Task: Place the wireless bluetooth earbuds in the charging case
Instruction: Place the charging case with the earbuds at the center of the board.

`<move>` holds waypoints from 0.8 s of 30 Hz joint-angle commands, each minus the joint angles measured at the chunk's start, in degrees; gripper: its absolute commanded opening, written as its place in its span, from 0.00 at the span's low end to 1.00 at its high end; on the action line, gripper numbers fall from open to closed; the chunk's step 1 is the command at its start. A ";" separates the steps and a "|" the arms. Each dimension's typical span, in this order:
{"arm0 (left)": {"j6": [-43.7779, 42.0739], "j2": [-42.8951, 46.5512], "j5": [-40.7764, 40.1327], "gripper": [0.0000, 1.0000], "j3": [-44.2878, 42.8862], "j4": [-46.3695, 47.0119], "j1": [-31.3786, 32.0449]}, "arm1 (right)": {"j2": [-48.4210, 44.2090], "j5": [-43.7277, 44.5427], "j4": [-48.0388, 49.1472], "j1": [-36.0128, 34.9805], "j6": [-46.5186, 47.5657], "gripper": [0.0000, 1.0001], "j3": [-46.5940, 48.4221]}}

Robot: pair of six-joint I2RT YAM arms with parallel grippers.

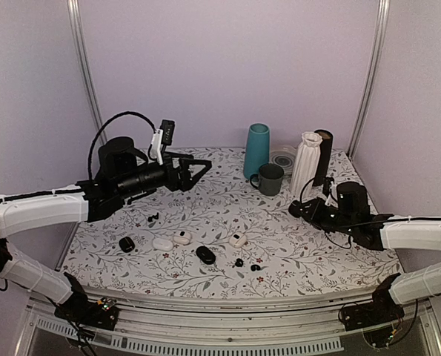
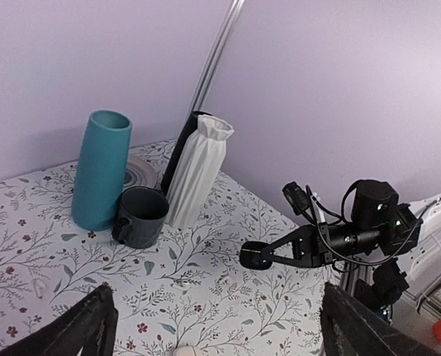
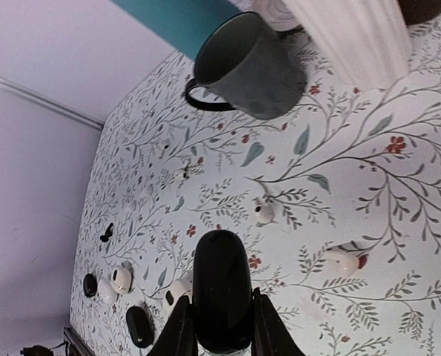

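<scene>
Two tiny glossy black earbuds (image 1: 239, 262) (image 1: 256, 267) lie loose on the floral table near the front middle. My right gripper (image 1: 298, 210) is shut on a black oval charging case (image 3: 221, 289), lid closed, and holds it above the table to the right of and beyond the buds. The held case also shows in the left wrist view (image 2: 256, 256). In the right wrist view the buds are hidden behind it. My left gripper (image 1: 194, 170) hovers high over the back left, its fingers (image 2: 87, 326) spread wide and empty.
Other black cases (image 1: 205, 255) (image 1: 127, 243) and white cases (image 1: 162, 242) (image 1: 181, 237) (image 1: 238, 239) lie along the front. A small black piece (image 1: 153, 216) lies left. White earbuds (image 3: 264, 211) (image 3: 344, 261) lie below the right gripper. A teal vase (image 1: 256, 150), a grey mug (image 1: 270, 179) and a white ribbed vase (image 1: 305, 165) stand at the back.
</scene>
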State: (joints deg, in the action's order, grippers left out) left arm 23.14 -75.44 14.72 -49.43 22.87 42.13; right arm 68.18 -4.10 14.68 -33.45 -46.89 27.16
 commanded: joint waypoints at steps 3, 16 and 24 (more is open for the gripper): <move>1.20 1.42 -9.44 0.96 1.79 -1.37 -1.54 | 3.55 0.52 4.95 8.83 -7.11 0.02 -3.05; -5.93 2.73 -10.13 0.96 0.94 -4.28 -3.37 | 18.39 -10.71 5.01 20.77 -5.16 0.03 3.02; -5.05 4.98 -10.35 0.96 3.19 -2.39 -3.95 | 21.31 -8.48 6.56 22.11 -7.07 0.03 2.47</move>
State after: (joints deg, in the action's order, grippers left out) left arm 18.46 -72.20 4.86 -47.55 19.35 38.98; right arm 88.84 -13.41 18.65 -11.60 -53.23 29.32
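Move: The right hand already holds the closed black charging case. The bare patch of board it is taken to lies roughly 7 cm ahead, 10 cm to the hand's right and 12 cm below. The white vase stands about 18 cm ahead and 6 cm right, the grey mug some 20 cm ahead and 5 cm left. From the empty left hand, that patch is around 34 cm right, 7 cm ahead and 29 cm below. The right hand keeps its pinch on the charging case and carries it about 10 cm right and nearly as far down, with some 6 cm forward, towards the bare board in front of the white vase; the sideways sweep dies off as it sinks on, while the fingers tip down and turn clockwise, each by a bit under 20 degrees. The empty left hand, fingers still wide open, draws away some 5 cm left and a little forward, turning slightly counter-clockwise. ##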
